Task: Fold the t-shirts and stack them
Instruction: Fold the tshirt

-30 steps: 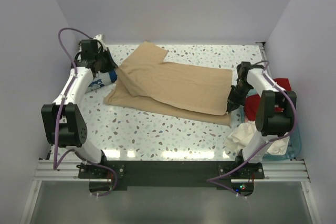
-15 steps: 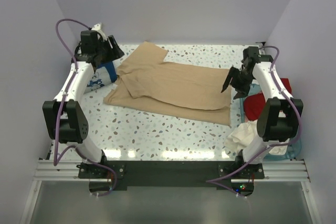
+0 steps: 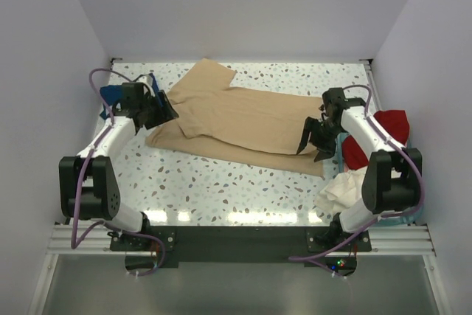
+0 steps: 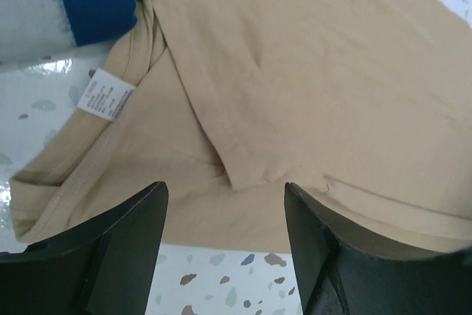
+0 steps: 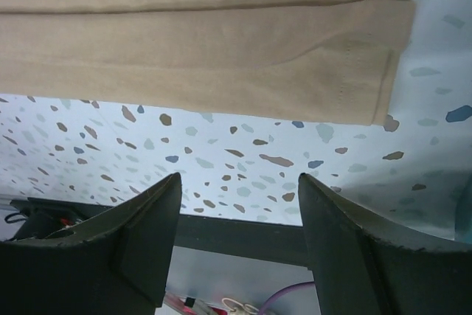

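A tan t-shirt (image 3: 247, 119) lies flat across the table, its far long side folded over toward me. Its collar end with a white label (image 4: 105, 101) shows in the left wrist view. My left gripper (image 3: 161, 108) hovers open over that collar end, with nothing between its fingers (image 4: 225, 193). My right gripper (image 3: 313, 142) hangs open over the shirt's near right corner, above the cloth. A navy t-shirt (image 3: 110, 95) lies at the far left, mostly behind my left arm. Red (image 3: 383, 127) and cream-white (image 3: 339, 189) t-shirts are heaped at the right.
A teal basket (image 3: 402, 214) stands at the right edge under my right arm, holding the red and cream-white cloth. The speckled table (image 3: 221, 182) ends in a black rail at the near side. White walls close in the left, back and right.
Both grippers opened and let go of the tan shirt, whose fold now lies flat. Both lifted away, then came back down, the left to the collar end and the right to the near right corner.
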Tool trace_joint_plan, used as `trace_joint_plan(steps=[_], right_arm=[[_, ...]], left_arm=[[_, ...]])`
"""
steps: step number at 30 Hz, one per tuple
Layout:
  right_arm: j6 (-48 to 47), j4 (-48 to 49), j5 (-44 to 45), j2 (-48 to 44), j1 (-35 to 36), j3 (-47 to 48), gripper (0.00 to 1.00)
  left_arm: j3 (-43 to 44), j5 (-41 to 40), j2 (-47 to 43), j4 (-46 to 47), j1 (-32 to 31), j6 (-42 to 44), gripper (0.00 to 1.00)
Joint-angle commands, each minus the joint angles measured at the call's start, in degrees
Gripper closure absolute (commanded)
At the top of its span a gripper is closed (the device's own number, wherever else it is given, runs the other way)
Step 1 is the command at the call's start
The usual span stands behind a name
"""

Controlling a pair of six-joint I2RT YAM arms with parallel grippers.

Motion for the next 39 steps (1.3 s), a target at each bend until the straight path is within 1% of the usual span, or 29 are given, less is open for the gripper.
trace_joint_plan(steps=[1,7,13,19,25,28,32,35,36,39], right_arm=[[0.9,3.4,1.2,-0.9,1.3,-0.7,0.32],[1.1,7.4,3.1,1.9,2.4,-4.2,0.33],[1.1,10.0,3.9,4.9,2.6,-4.4,0.34],[1.3,10.8,5.8,9.5,2.6,0.4,0.34],[4.8,10.1,10.9,12.3,1.8,6.7,0.34],[7.1,10.6,11.7,11.2,0.4,7.4,0.34],[6.6,11.1,11.2,8.2,-0.2,7.0,0.34],[5.5,12.2,9.1,4.7,-0.1,4.9,0.34],[5.2,12.7,7.3,3.9,-0.1,3.2,0.34],[4.8,12.7,5.9,0.8,0.1,-1.0,0.34]], left_arm=[[-2.7,0.1,-2.7,3.6,-0.1,-0.6,0.31],[-7.6,2.2,-0.7,8.3,-0.1,-2.2,0.30],[-10.1,2.8,0.9,10.5,-0.1,-3.1,0.30],[-12.0,1.9,0.4,10.4,-0.1,-2.6,0.30],[-14.6,0.3,-1.3,10.0,-0.1,-1.6,0.30],[-15.9,-0.7,-3.0,9.6,-0.1,-0.9,0.30],[-16.4,-1.2,-4.7,8.4,-0.1,-0.4,0.30],[-15.9,-0.9,-6.6,7.9,-0.1,-0.4,0.30],[-15.7,-0.9,-6.8,7.7,-0.1,-0.5,0.30],[-15.5,-0.6,-7.9,8.7,-0.1,-0.9,0.30]])
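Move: The upper layer's near edge on the beige t-shirt, at its right end, lies about 3 cm ahead of the right hand, 3 cm to its right and 6 below. The shirt's near right corner is some 5 cm back and 4 right, the cream cloth about 10 back and 11 right. Below the left hand by roughly 9 cm, that upper layer's left corner lies 2 cm back and 3 right; the white tag is 4 ahead and 5 left, the folded blue shirt about 9 ahead and 11 left. Over the t-shirt's near strip both open hands sink: the right drops about 5 cm, then sweeps low and forward some 7 cm across the upper layer's edge, drifting slightly right, and lifts again, fingertips tipping forward. The left goes down 8 cm and back about 5 towards the strip beside the layer's left corner, its fingers tipping steeper, then rises a little; neither gripper closes. ##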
